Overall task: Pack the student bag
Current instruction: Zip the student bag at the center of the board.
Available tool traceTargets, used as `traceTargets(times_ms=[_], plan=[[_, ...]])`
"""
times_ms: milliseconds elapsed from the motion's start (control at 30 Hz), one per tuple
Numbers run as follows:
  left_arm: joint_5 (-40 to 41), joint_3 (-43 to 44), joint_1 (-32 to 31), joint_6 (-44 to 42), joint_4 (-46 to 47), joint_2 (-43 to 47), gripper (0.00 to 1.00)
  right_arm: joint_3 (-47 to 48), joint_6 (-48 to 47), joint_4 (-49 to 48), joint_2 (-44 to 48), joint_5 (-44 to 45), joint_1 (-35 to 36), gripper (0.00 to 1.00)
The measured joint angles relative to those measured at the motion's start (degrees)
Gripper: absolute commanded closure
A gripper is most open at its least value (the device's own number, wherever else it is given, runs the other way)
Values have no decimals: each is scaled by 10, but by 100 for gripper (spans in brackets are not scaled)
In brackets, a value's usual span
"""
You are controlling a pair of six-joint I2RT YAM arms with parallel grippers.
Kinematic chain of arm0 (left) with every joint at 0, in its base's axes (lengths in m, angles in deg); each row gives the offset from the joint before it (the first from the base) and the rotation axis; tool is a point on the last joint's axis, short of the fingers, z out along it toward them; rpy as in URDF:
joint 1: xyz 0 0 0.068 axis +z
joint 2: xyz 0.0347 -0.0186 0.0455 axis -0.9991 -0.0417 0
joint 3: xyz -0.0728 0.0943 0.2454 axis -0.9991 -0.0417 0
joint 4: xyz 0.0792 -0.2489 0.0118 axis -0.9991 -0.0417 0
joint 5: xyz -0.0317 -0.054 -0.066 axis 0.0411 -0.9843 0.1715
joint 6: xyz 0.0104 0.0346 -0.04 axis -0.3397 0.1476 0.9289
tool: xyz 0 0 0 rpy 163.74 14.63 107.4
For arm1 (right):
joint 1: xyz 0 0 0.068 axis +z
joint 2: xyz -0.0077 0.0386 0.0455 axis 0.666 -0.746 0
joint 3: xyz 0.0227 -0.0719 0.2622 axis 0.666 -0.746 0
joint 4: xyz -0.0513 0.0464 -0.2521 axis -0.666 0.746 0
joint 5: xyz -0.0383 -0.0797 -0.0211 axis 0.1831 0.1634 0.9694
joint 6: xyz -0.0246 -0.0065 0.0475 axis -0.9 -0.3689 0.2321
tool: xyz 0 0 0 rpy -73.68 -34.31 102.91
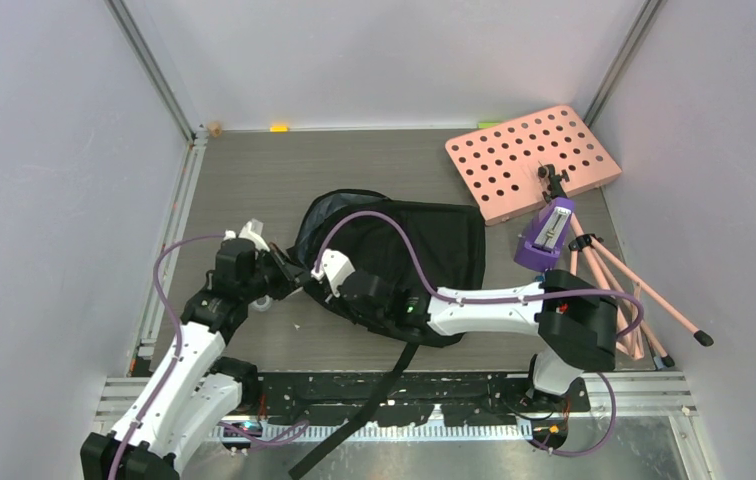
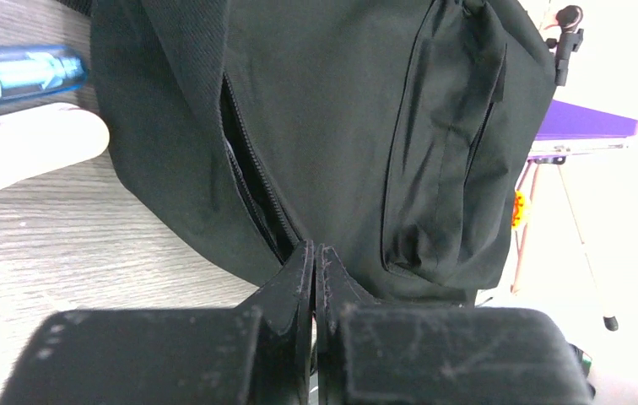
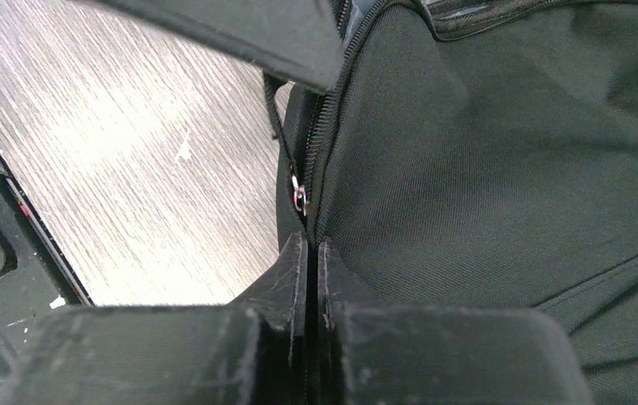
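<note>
The student bag [image 1: 409,250] is a black fabric backpack lying in the middle of the table, with a long strap [image 1: 369,405] trailing over the near edge. My left gripper [image 1: 279,277] is shut at the bag's left edge. Its fingertips [image 2: 305,257] press against the fabric at the lower end of a zipper opening [image 2: 248,177]; I cannot tell if cloth is pinched. My right gripper [image 1: 326,278] reaches across the bag [image 3: 501,152] and is shut on its zipper seam, just below the metal slider [image 3: 299,201]. A side pocket [image 2: 446,160] shows on the bag [image 2: 324,101].
A pink board with round holes [image 1: 532,160] lies at the back right. A purple device [image 1: 546,238] sits on a pink tripod [image 1: 619,290] next to it. A blue translucent cylinder [image 2: 16,76] and a white rounded object [image 2: 29,152] lie left of the bag.
</note>
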Motion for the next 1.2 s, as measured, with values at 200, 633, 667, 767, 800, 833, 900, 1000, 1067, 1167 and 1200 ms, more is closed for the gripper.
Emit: traceTargets(times_ms=[200, 633, 667, 767, 800, 833, 900, 1000, 1067, 1167, 1200], plan=[[33, 55, 0, -46, -34, -30, 100, -7, -5, 8, 32, 20, 11, 100], [71, 155, 27, -151, -73, -117, 100, -49, -2, 23, 94, 23, 32, 100], [71, 167, 33, -159, -78, -132, 100, -51, -2, 24, 98, 23, 34, 100], [66, 204, 53, -188, -87, -178, 100, -58, 1, 29, 112, 22, 40, 100], [63, 211, 58, -195, -89, -188, 100, -61, 2, 29, 117, 22, 42, 99], [58, 218, 63, -202, -94, -200, 100, -62, 4, 30, 121, 21, 43, 99], [44, 233, 71, -214, -103, -223, 100, -65, 7, 30, 128, 19, 45, 100], [19, 253, 75, -227, -113, -253, 100, -71, 12, 30, 136, 13, 47, 100], [4, 264, 75, -231, -116, -269, 100, -75, 18, 30, 142, 8, 47, 99], [-30, 284, 75, -240, -119, -294, 100, -82, 29, 30, 153, 4, 47, 89], [-42, 288, 75, -243, -117, -300, 100, -83, 35, 31, 157, 5, 47, 78]])
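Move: The left hand, shut on the zip's pull tab, has the slider some 2 cm back, 1 cm right and 2 cm below it. The bag's open mouth lies about 13 cm ahead and 5 cm right, slightly lower; the pink dispenser lies 4 cm left, 2 cm back and 9 cm down. The right hand pinches the bag's edge, with the slider about 1 cm ahead and 2 cm left, nearly level, and the bag's middle 6 cm ahead and 13 cm right. Still pinching the pull tab, the left hand drags it forward about 8 cm along the bag's left edge towards the open mouth, rising 3 cm early and veering left, then partly back right, its left side rolling up nearly 20 degrees. The right hand keeps its pinch on the edge near the zip's closed end and draws it back about 5 cm, up 4 and right 3, away from the left hand. ##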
